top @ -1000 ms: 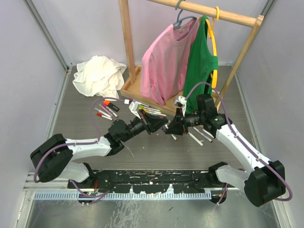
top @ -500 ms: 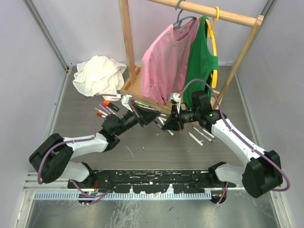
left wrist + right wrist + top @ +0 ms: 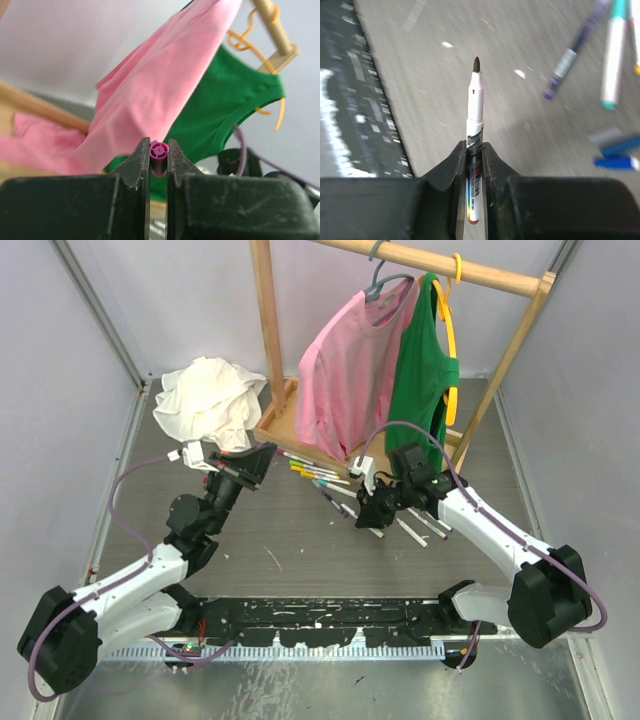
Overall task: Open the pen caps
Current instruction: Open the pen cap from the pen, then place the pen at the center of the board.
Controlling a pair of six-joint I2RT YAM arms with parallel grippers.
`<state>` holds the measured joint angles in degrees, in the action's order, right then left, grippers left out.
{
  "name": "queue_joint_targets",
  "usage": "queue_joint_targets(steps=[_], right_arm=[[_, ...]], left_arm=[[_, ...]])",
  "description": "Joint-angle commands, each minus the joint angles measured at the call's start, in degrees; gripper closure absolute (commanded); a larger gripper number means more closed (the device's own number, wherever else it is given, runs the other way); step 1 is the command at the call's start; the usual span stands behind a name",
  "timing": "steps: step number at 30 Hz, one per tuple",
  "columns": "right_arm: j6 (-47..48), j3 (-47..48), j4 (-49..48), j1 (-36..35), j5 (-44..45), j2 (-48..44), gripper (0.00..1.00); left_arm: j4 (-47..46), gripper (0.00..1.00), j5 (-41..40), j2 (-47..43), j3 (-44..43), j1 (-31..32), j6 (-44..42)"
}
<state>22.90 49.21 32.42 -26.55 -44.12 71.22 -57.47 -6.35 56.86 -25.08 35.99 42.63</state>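
My left gripper is shut on a small purple pen cap, whose closed end faces the camera. In the top view the left gripper is lifted at the left, over the left group of pens, far from the right gripper. My right gripper is shut on a white pen with its dark tip bare, held above the table. In the top view the right gripper is just right of the middle row of pens. The cap itself is too small to see in the top view.
More pens lie right of the right gripper; a purple-ended pen and a teal-ended pen lie on the table. A wooden clothes rack with a pink shirt and a green shirt stands behind. A white cloth lies at back left.
The grippers were together at the centre; the left arm has swung back left with the purple cap, and the right gripper has stayed near the middle with the uncapped pen.
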Motion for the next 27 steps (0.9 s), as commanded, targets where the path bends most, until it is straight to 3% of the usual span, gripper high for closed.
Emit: queue_joint_targets(steps=[1,7,13,27], right_arm=[[8.6,-1.1,5.7,1.1,22.0,-4.5,0.98],[11.0,-5.6,8.5,2.6,30.3,-3.2,0.97],[11.1,-6.9,8.8,3.9,29.7,0.4,0.96],[7.5,-8.6,4.9,4.1,36.4,7.5,0.93]], left_arm=[[12.9,1.0,-3.5,-7.2,6.4,0.1,4.6],[18.3,1.0,-2.0,-15.8,14.7,0.1,10.1],[23.7,1.0,-0.5,-20.9,15.4,0.1,11.2],[20.7,1.0,2.1,-16.0,15.8,0.1,14.1]])
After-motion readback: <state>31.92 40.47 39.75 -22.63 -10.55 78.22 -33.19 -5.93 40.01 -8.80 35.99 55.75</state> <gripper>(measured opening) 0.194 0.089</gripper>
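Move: The nearest uncapped pen, beside which the black-tipped pen in the right hand is to go, lies about 15 cm right of that hand, 3 cm ahead and 13 cm below. A second uncapped pen sits 20 cm right, 6 cm ahead. The left hand, holding the magenta cap, has bare tabletop roughly 33 cm below, 4 cm back and 2 cm left; the purple pen lies 7 cm ahead and 12 cm right of it. The black-tipped pen, still pinched in the closed right fingers, is carried about 13 cm right and nearly as far down towards the laid-out uncapped pens, while the hand swings some 40 degrees from slanting left to nearly straight down. The magenta cap stays in the left grip as that hand sinks roughly 15 cm and draws slightly back, its raised fingers tipping down to about level. ##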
